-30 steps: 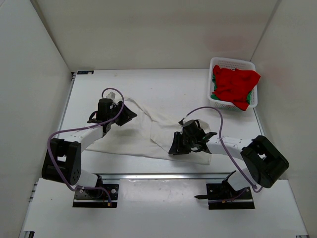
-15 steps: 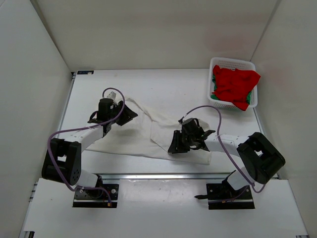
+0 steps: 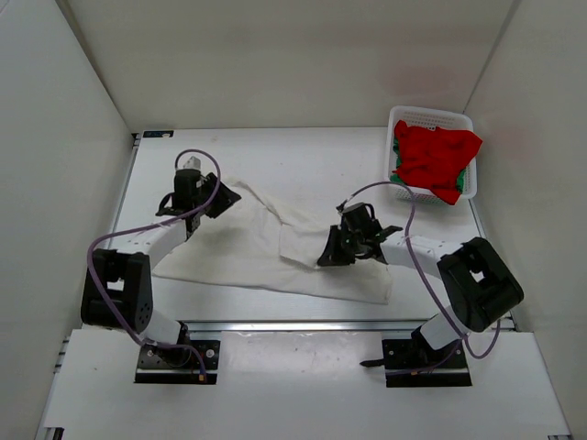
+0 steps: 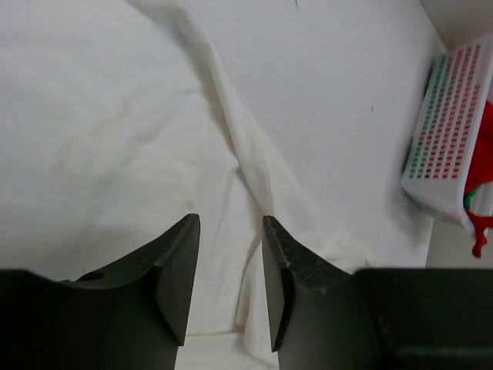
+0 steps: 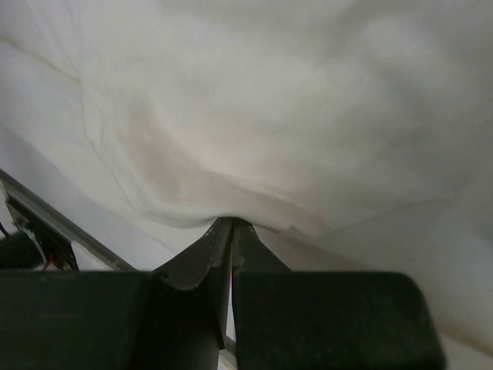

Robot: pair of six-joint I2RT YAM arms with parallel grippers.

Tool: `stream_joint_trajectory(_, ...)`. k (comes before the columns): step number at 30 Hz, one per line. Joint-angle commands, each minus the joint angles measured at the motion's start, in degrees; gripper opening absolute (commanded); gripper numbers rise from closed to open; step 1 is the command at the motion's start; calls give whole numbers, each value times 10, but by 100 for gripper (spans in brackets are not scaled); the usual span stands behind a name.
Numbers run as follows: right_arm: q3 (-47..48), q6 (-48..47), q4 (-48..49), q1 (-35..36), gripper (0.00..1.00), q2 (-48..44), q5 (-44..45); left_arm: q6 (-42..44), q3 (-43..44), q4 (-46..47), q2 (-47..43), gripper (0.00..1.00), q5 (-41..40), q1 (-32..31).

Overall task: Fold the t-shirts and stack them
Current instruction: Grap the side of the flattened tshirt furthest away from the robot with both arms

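The off-white t-shirt [image 3: 238, 252] lies spread and rumpled on the table between the two arms. My right gripper [image 3: 325, 258] is shut on a raised fold of it near its right half; in the right wrist view the cloth [image 5: 269, 116] bunches at the closed tips [image 5: 233, 223]. At the shirt's far left corner, my left gripper [image 3: 223, 197] stands open above the cloth [image 4: 115, 139], with nothing pinched between its fingers [image 4: 179, 262]. The red t-shirt [image 3: 436, 151] drapes over the basket, with the green t-shirt [image 3: 400, 174] showing beneath it.
The white perforated basket [image 3: 431, 114] stands at the far right corner and also shows at the right edge of the left wrist view [image 4: 443, 139]. White walls enclose the table on three sides. A metal rail [image 3: 303, 324] runs along the near edge.
My right gripper has closed on a fold of the off-white shirt. The left gripper has shifted toward the far left, its jaws a little narrower.
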Motion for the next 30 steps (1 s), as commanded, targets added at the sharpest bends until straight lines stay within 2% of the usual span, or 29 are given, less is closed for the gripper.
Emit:
stream_joint_trajectory(1, 69, -48, -19, -55, 0, -17, 6, -8, 48, -1, 29, 48, -38, 36)
stream_joint_trajectory(5, 196, -108, -53, -137, 0, 45, 25, -7, 137, -25, 96, 47, -75, 70)
stream_joint_trajectory(12, 374, -143, -70, -197, 0, 180, 27, 49, 297, -102, 229, 48, -171, 87)
stream_joint_trajectory(18, 469, -162, -92, -222, 0, 254, 48, 83, 419, -185, 332, 49, -220, 91)
stream_joint_trajectory(21, 489, -154, -95, -241, 0, 272, 52, 91, 458, -197, 365, 51, -244, 90)
stream_joint_trajectory(23, 495, -147, -86, -247, 0, 285, 47, 90, 482, -208, 391, 53, -244, 112)
stream_joint_trajectory(26, 535, -154, -106, -254, 0, 314, 36, 101, 577, -255, 439, 54, -263, 112)
stream_joint_trajectory(30, 539, -164, -102, -250, 0, 322, 31, 105, 639, -289, 481, 54, -278, 117)
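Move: The left hand, open and empty, has the flattened t-shirt's far left corner about 20 cm ahead, 16 cm to its left and 10 cm below; a raised crease in the shirt's far edge lies roughly 6 cm ahead and 9 cm right. The right hand already pinches the shirt's folded-back part. Its goal is the bare table 30 cm ahead and 11 cm right, the basket's middle some 24 cm right of that spot. Keeping its pinch on the folded-back cloth, the right hand sweeps it forward about 30 cm and to the right beside the basket, arching up some 10 cm and sinking partway again as it slows. The open left hand goes forward and left towards the far left corner, dips about 7 cm in the second half, and turns counter-clockwise while its left side rolls up. ##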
